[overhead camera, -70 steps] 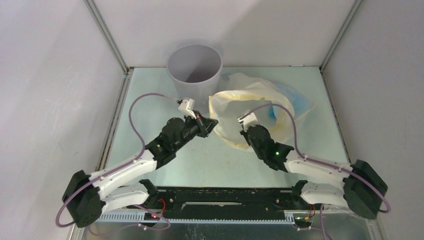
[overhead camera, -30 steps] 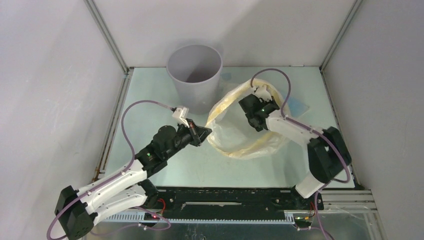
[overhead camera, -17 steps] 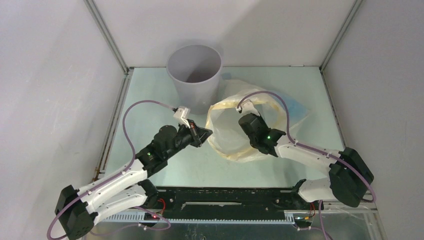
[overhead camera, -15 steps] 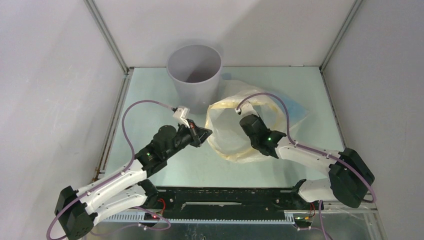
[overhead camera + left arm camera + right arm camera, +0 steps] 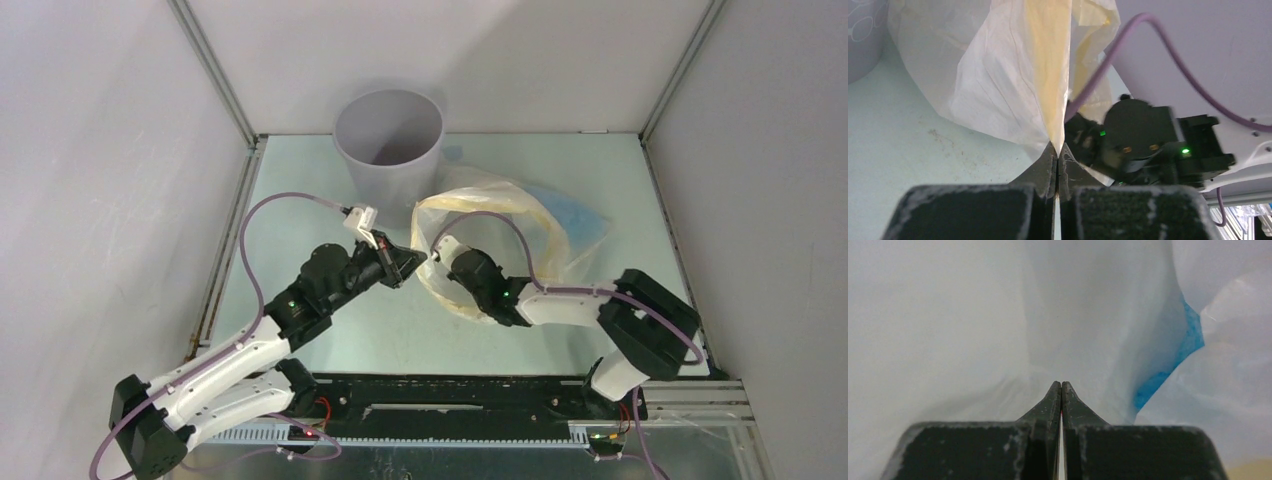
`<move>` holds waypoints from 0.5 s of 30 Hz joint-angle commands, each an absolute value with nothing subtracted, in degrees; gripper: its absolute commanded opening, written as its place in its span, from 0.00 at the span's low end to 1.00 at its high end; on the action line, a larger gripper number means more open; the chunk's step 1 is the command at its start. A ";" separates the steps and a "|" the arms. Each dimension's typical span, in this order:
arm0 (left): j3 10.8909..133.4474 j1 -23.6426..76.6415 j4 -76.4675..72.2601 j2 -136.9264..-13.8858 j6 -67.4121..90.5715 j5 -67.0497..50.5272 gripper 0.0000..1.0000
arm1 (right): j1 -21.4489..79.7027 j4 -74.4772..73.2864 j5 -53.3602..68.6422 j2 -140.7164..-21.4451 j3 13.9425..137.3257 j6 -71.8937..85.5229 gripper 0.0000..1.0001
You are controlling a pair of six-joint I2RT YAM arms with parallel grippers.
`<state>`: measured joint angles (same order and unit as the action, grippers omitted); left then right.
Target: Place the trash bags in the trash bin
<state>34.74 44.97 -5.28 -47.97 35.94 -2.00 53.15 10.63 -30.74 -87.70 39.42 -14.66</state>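
The grey-lavender trash bin stands upright at the back, its wall also showing in the left wrist view. The blue trash bag lies flat at the right, mostly under the larger pale yellow bag. My left gripper is shut on the yellow bag's rim, jaws pinched together. My right gripper is shut inside the yellow bag's mouth, close to the left gripper. In the right wrist view its jaws are closed with nothing seen between them, whitish plastic all round and blue showing through.
The right arm's wrist and cable lie just behind the left gripper's pinch. Grey enclosure walls and metal posts ring the pale green table. The bin stands just left of the yellow bag's rim.
My right arm has moved down and slightly left inside the yellow bag, ending low beside the left gripper. The left gripper keeps its pinch on the rim, shifted slightly.
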 commanded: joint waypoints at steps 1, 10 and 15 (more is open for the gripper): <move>37.40 44.83 -4.42 -46.36 34.79 -3.14 0.00 | 53.46 11.09 -35.80 -93.59 45.92 -17.57 0.00; 37.49 44.84 -2.82 -44.88 34.19 -3.49 0.00 | 47.54 -1.71 -38.59 -102.58 55.56 -13.67 0.00; 38.27 44.80 -2.30 -44.37 34.23 -4.55 0.00 | 43.10 -13.03 -41.72 -110.77 65.47 -9.79 0.00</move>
<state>35.40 44.97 -2.20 -45.63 35.51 -2.68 45.74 -3.31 -37.65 -106.13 59.07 -13.43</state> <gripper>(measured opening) 0.003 0.008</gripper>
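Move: The right gripper is already shut inside the trash bag. The far rim of the bag's mouth lies about 12 cm ahead, 4 cm to its right and 6 cm higher. The bag's blue part is roughly 12 cm ahead, 18 cm right and 4 cm lower, the bin about 16 cm ahead, 20 cm left and 5 cm higher. From the left gripper, which pinches the near-left rim, that far rim is some 17 cm ahead, 19 cm right and 11 cm lower. Keep the left gripper shut on the yellow rim, almost still, while you send the closed right gripper forward about 6.5 cm inside the trash bag towards its far side. Let it sink a little and swing to the right in the second half, turning the wrist some 15 degrees clockwise and rolling its left side down. Leave the right fingers shut. ##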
